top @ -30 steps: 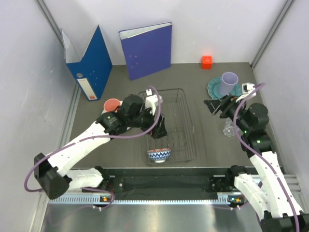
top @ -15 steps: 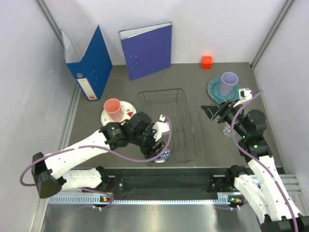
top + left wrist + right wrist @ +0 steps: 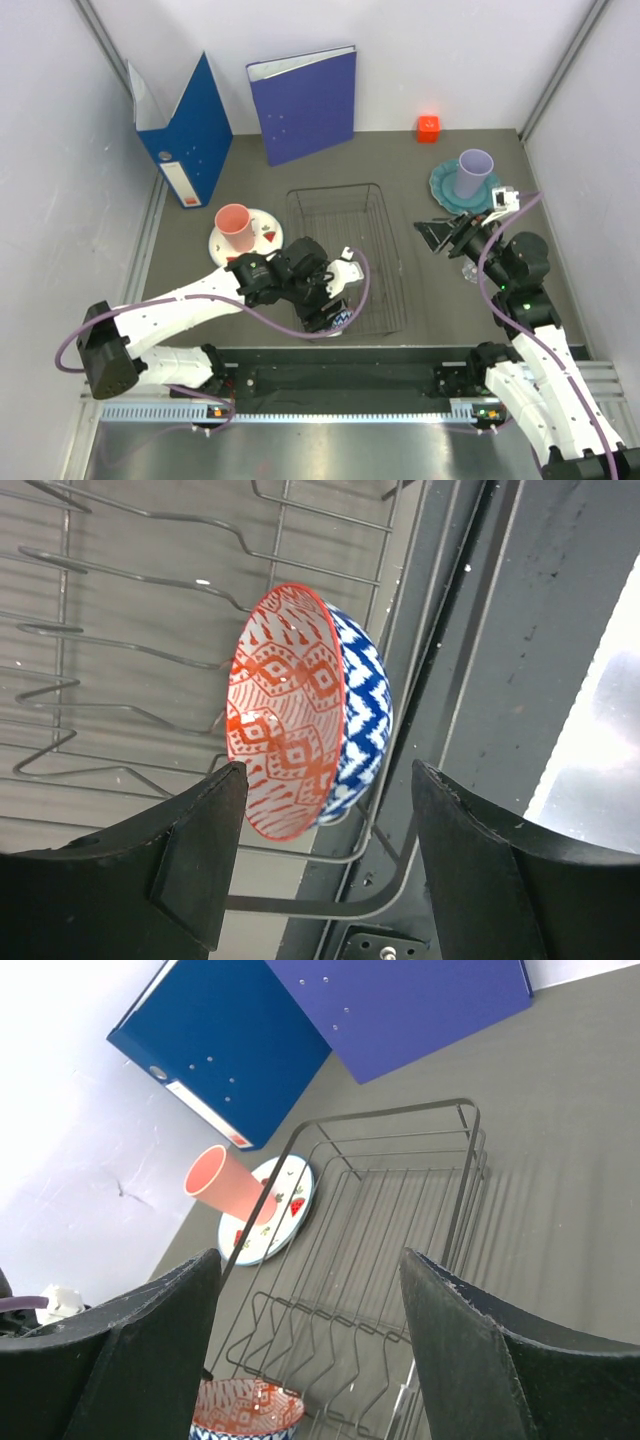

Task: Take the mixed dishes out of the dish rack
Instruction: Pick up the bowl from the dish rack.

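Note:
The black wire dish rack [image 3: 375,215] stands mid-table. The blue-white bowl [image 3: 344,319] sits at its near end, mostly hidden under my left gripper [image 3: 323,306]. In the left wrist view the bowl [image 3: 300,715], red-patterned inside, lies just ahead of my open left gripper [image 3: 328,772], between the fingertips' line. The pink cup [image 3: 233,224] stands on the white plate [image 3: 265,240] left of the rack. The lavender cup [image 3: 474,172] stands on the teal plate [image 3: 440,185] at the right. The glass tumbler [image 3: 467,270] is beside my open, empty right gripper [image 3: 440,232].
Two blue binders [image 3: 185,130] [image 3: 303,103] stand at the back. A small red cube [image 3: 428,128] sits at the back right. The right wrist view shows the rack [image 3: 400,1220], bowl [image 3: 245,1410], pink cup [image 3: 225,1185] and plate [image 3: 285,1205]. A metal rail runs along the near edge.
My left gripper has moved from the middle of the rack toward its near end and come down over the bowl. My right gripper has drifted slightly left.

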{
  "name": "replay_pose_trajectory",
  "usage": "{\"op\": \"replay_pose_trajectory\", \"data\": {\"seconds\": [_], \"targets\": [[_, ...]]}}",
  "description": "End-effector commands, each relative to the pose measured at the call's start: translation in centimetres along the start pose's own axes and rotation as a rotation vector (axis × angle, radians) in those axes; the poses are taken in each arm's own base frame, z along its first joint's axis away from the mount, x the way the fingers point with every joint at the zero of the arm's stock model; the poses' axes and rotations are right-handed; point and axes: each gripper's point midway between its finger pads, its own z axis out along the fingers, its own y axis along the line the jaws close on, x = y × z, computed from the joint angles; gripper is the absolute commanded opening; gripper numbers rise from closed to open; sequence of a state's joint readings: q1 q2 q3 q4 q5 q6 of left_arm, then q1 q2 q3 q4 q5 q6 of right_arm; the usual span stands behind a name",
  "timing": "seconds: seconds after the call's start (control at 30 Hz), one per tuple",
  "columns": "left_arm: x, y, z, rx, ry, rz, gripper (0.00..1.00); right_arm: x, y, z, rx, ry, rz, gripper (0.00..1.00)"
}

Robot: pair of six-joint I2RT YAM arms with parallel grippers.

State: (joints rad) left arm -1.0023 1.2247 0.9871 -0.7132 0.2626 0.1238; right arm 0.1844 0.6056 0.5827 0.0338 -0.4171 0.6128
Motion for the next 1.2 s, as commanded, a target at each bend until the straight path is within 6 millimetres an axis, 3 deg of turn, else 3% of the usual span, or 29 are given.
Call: {"op": "replay_pose_trajectory", "data": {"seconds": [0.0,0.27,0.43,0.6,0.73,0.77,0.83,0.87,1.17], "targets": [[-1.5,0.7,0.6,-0.021,-0.046,0.043,0.72,-0.6,1.3,-0.1,-0.055,-0.030,-0.021,0.72],[-1.3,0.6,2.0,0.007,-0.036,0.048,0.65,0.1,0.9,-0.1,-0.050,-0.015,-0.012,0.72],[-1.4,0.7,2.4,0.015,-0.033,0.050,0.44,0.0,1.1,0.0,-0.058,-0.011,-0.013,0.72],[-1.6,0.5,2.3,0.020,-0.037,0.045,0.39,0.1,1.1,0.1,-0.056,-0.005,-0.017,0.72],[-1.7,0.3,2.1,0.032,-0.033,0.048,0.27,0.1,0.9,0.2,-0.051,0.000,-0.015,0.71],[-1.6,0.2,2.1,0.036,-0.032,0.049,0.19,0.1,1.0,0.2,-0.053,-0.001,-0.016,0.71],[-1.6,0.0,2.1,0.047,-0.035,0.050,0.11,0.2,0.8,0.2,-0.047,0.002,-0.012,0.71],[-1.5,0.0,2.1,0.051,-0.030,0.049,0.00,0.2,0.8,0.3,-0.047,0.002,-0.012,0.71],[-2.1,-0.2,1.5,0.056,-0.044,0.053,0.00,0.4,0.7,0.3,-0.043,0.005,-0.007,0.71]]}}
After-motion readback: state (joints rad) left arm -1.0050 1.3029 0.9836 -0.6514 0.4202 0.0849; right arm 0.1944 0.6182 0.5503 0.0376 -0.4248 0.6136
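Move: The bowl stands tipped on its side near the rack's front end, its middle about 4 cm to the right of my open left hand, 1 cm back and 5 cm below. The empty rack's middle lies some 12 cm ahead, 8 cm right and 9 cm below. The plate lies about 17 cm ahead, 15 cm left and 11 cm lower, with the pink cup on top. From my right hand the bowl is roughly 15 cm back, 19 cm left and 20 cm below. I ease my left hand about 1 cm down while edging right and slightly forward, then carry on right and draw back, ending some 2 cm right and 2 cm nearer my base. My fingers close almost fully along the way and pinch the bowl's rim, one finger inside and one on the blue outside, as the wrist tips the fingertips back about 10 degrees. ##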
